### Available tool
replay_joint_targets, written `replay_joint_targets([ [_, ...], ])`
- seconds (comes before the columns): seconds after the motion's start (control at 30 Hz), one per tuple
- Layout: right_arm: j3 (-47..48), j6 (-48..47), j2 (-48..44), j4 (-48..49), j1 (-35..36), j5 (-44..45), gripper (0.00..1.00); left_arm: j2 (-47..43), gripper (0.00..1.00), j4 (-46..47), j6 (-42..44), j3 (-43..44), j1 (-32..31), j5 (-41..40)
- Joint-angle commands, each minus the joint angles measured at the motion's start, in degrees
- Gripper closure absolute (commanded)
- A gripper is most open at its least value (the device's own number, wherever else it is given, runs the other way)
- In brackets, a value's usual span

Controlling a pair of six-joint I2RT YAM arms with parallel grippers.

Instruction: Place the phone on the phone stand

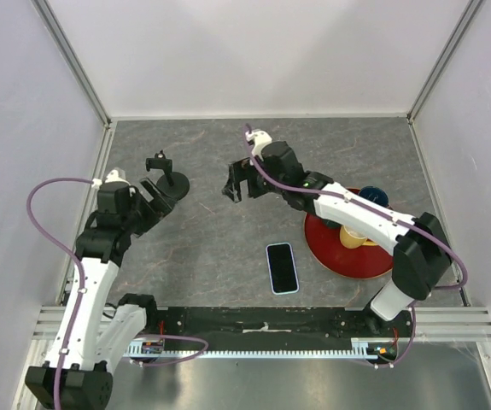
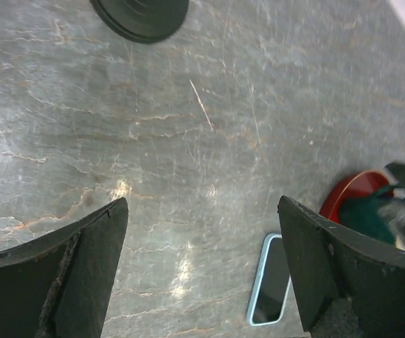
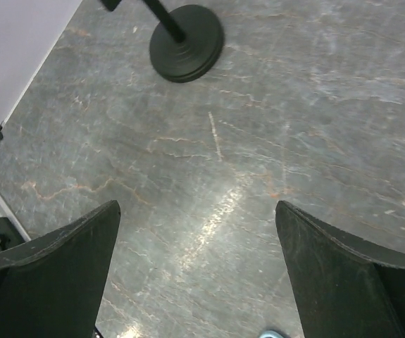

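Observation:
The phone (image 1: 283, 267) lies flat and screen-up on the grey table, near the front edge and between the two arms. It also shows low in the left wrist view, as the phone (image 2: 272, 289) beside the right finger. The phone stand (image 1: 170, 177) stands upright at the back left on its round base (image 2: 140, 15); the right wrist view shows that base (image 3: 187, 42) too. My left gripper (image 1: 161, 198) hangs open just in front of the stand, empty (image 2: 202, 204). My right gripper (image 1: 235, 186) is open over bare table mid-back, holding nothing (image 3: 196, 205).
A red plate (image 1: 335, 252) sits at the right under my right arm, carrying a yellow cup (image 1: 353, 235) and a dark blue cup (image 1: 373, 198). Pale walls close in the table on the left, back and right.

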Motion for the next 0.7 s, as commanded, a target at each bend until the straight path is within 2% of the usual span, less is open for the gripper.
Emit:
replay_joint_targets([
  [0.0,5.2,-1.5,1.7,1.2,3.2,3.7,0.02,1.2,0.06,2.4,-6.4,4.7,5.2,2.8],
  [0.33,4.1,-3.4,0.4,0.7,3.8,11.4,0.02,12.2,0.04,19.0,-24.5,4.3,14.9,14.7],
  [0.5,3.3,-5.4,-0.5,0.1,3.8,14.5,0.02,16.7,0.04,31.6,-29.1,1.9,15.2,13.8],
  [0.67,3.0,-6.6,-1.2,-0.5,3.8,16.2,0.02,19.2,0.04,33.4,-28.7,1.3,15.2,5.9],
])
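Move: The phone stand's clamp is about 16 cm ahead of the left gripper, some 3 cm to its left and a couple of centimetres below it. The stand's round base sits under the clamp, about 16 cm ahead, 1 cm left and 19 cm down. The phone lies flat about 12 cm back, 32 cm right and 20 cm below. From the right gripper, the clamp is roughly 8 cm ahead, 25 cm left and 3 cm lower. Bring the left gripper forward about 11 cm towards the stand's clamp, drifting some 4 cm left and rising about 3 cm early on. Meanwhile roll it some 30 degrees so its left side sinks, and swing it counter-clockwise. Keep the fingers wide open and stop just short of the clamp. Let the right gripper, open and empty, shift 2 cm left, then ease back right and slightly forward. ##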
